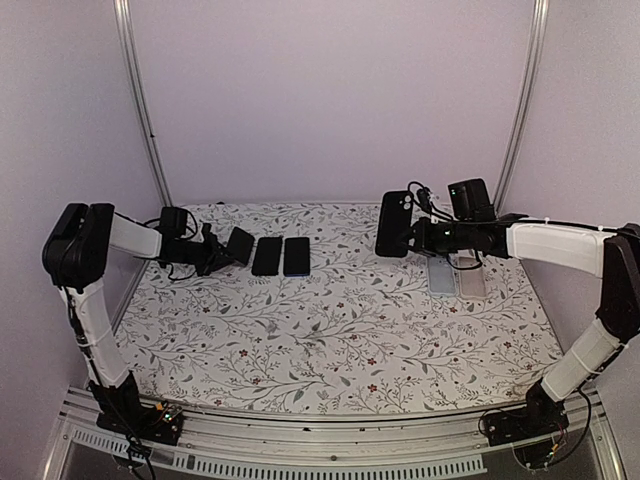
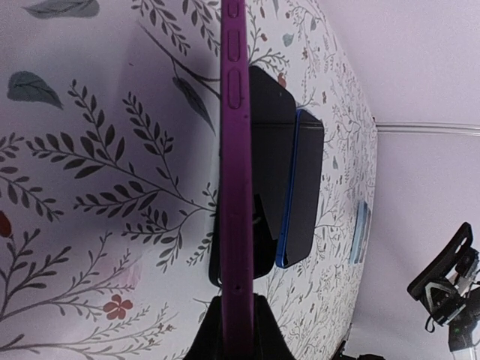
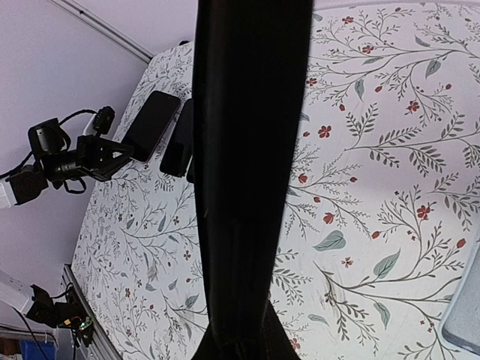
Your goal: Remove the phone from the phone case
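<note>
My left gripper (image 1: pixel 224 250) (image 2: pixel 234 311) is shut on the bottom end of a purple-edged phone (image 2: pixel 234 150) (image 1: pixel 241 244), held on edge just above the tablecloth at the far left. At the far right, my right gripper (image 1: pixel 414 238) (image 3: pixel 241 334) is shut on a black phone case (image 1: pixel 393 223) (image 3: pixel 251 135), which stands upright in the air with its camera cutout at the top. The two arms are far apart. The case fills the middle of the right wrist view and hides the fingertips there.
Two dark phones lie side by side on the flowered cloth near my left gripper: a black one (image 1: pixel 267 256) (image 2: pixel 266 150) and a blue-edged one (image 1: pixel 296 256) (image 2: pixel 304 195). Two pale cases (image 1: pixel 441 277) (image 1: pixel 470 277) lie under the right arm.
</note>
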Robot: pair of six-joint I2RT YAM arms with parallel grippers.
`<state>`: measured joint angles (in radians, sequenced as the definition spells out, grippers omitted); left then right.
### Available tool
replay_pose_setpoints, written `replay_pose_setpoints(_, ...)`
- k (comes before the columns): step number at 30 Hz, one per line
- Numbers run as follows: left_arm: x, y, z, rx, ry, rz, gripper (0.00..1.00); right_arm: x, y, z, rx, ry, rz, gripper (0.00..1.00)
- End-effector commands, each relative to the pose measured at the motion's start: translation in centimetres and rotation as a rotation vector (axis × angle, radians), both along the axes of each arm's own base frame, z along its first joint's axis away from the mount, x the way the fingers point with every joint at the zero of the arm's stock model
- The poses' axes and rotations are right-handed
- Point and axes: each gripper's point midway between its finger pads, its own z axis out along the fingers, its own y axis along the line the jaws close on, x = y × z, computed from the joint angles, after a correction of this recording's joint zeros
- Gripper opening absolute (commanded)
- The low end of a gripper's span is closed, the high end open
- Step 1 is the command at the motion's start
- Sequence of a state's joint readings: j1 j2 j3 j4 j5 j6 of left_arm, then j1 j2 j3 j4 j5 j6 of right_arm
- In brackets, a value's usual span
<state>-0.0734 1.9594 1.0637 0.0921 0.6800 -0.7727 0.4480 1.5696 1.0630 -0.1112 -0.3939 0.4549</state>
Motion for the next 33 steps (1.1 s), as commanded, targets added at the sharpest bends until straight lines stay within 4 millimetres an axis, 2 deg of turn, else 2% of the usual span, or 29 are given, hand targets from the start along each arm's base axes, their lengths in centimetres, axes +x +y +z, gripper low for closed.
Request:
replay_pose_setpoints(1, 1.2, 0.0, 0.8, -0.017, -0.059, -0.017, 0.02, 0.1, -0.2, 2.1, 0.015, -0.049, 0.004, 0.0)
replay_pose_setpoints(5, 1.0, 0.1, 0.1, -0.014, -0.042, -0.011, 0.06, 0.1, -0.2, 2.1, 0.014, -0.048, 0.005, 0.0)
replay_pose_setpoints(16, -0.5, 0.9, -1.6, 0.017, 0.012, 0.021, 0.26, 0.1, -0.1, 1.4, 0.012, -0.029, 0.005, 0.0)
replay_pose_setpoints(26, -1.3, 1.4, -2.0, 0.031, 0.031, 0.04, 0.34, 0.1, 0.1, 1.0, 0.016, -0.019, 0.013, 0.0)
replay_pose_setpoints(33, -1.2, 2.2, -2.1, 0.051, 0.039, 0.064, 0.35, 0.1, 0.1, 0.9, 0.017, -0.015, 0.015, 0.0)
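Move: The left hand holds the bare phone tilted. The spot where it will lie has its middle about 5 cm ahead of the hand, 4 cm to its right and 4 cm below. In line to the right of that spot are the black phone, roughly 12 cm right of the hand, and the blue-edged phone, roughly 20 cm right, both 5 cm ahead and equally low. From the right hand the spot is about 13 cm ahead, 50 cm left and 16 cm below. Letting go of the phone's edge near its near left corner, the left fingers open to about a third after sinking some 1 cm towards the table. They keep opening while the hand eases down another 2 cm or so and about 1.5 cm back, drifting slightly left. The right hand stays still, keeping its shut grip on the black case. ##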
